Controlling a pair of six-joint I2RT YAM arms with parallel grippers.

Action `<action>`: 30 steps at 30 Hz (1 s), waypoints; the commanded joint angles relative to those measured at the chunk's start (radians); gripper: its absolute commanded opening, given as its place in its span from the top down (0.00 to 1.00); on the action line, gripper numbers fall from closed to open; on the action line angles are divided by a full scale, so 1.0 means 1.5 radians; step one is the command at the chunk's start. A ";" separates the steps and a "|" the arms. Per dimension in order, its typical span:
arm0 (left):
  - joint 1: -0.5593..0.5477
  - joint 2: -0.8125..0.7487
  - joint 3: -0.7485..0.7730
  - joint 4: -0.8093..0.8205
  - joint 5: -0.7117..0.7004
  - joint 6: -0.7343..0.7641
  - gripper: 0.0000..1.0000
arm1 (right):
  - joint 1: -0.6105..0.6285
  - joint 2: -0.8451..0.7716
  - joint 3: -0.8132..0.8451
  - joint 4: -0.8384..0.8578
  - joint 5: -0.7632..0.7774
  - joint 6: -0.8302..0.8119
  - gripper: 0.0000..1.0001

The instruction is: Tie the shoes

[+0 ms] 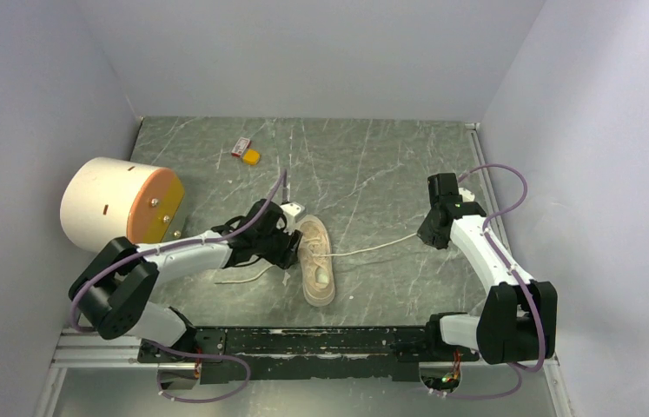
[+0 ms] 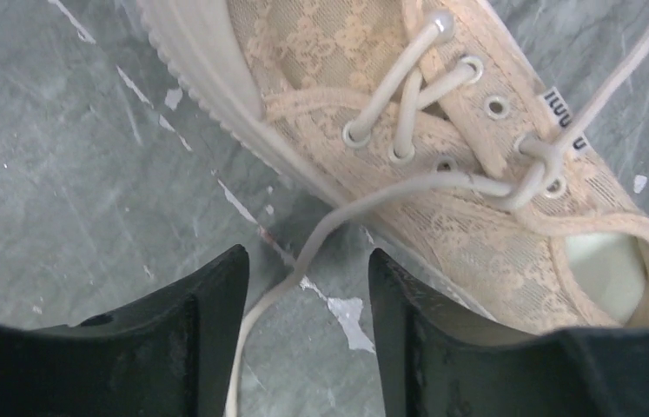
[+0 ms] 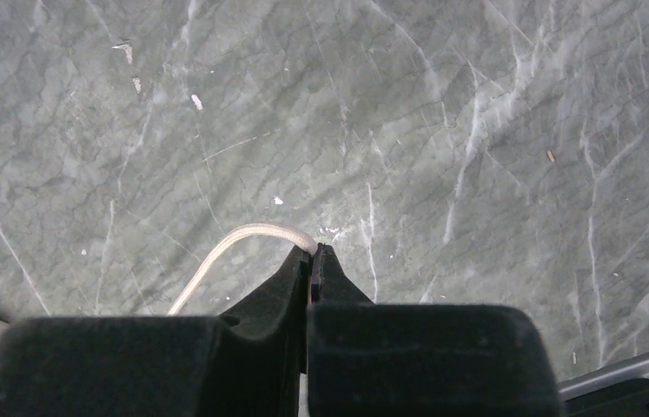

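The shoe [image 1: 316,261], a cream lace-fabric low-top sneaker, lies in the middle of the table; in the left wrist view the shoe [image 2: 407,130] fills the upper right. My left gripper [image 1: 290,248] sits at its left side, open. One white lace [image 2: 338,213] runs off the eyelets, down between the left gripper's [image 2: 307,256] fingers and along the inside of the left finger. The other lace [image 1: 373,247] stretches right to my right gripper [image 1: 432,234]. The right gripper [image 3: 312,250] is shut on that lace's end [image 3: 251,233].
A large cream-and-orange cylinder [image 1: 121,201] lies at the left wall. A small orange piece [image 1: 252,157] and a red-and-white piece [image 1: 240,148] sit at the back. Walls close in on three sides; a metal rail [image 1: 303,343] runs along the near edge.
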 commanded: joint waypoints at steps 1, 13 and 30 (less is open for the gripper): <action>-0.005 0.040 0.020 0.070 -0.004 0.018 0.49 | 0.005 -0.008 0.001 0.006 0.001 -0.005 1.00; -0.005 -0.088 0.000 0.069 -0.002 -0.010 0.95 | 0.005 -0.026 0.029 0.014 -0.107 -0.108 1.00; -0.007 -0.084 -0.130 0.440 0.152 -0.161 0.95 | 0.237 0.267 0.345 0.152 -0.630 -0.134 1.00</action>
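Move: Between the left hand's open fingers runs the left lace, right at the hand point and about 1 cm lower; the shoe's middle is some 6 cm to the right and 1 cm ahead, about 1 cm higher, and the lace's loose end 16 cm left, 3 cm back, 1 cm down. The right hand, already holding the other lace, has the shoe about 24 cm to its left, 3 cm back and 2 cm lower. Dipping about 1 cm, the left fingers close and pinch the left lace beside the shoe, then lift it some 7 cm and carry it about 5 cm right over the shoe, the fingertips swinging outward to the right. The right hand waits, keeping its lace pinched, then sweeps roughly 22 cm left towards the shoe, rising 9 cm and going 6 cm forward, its wrist tilting and turning counter-clockwise. ##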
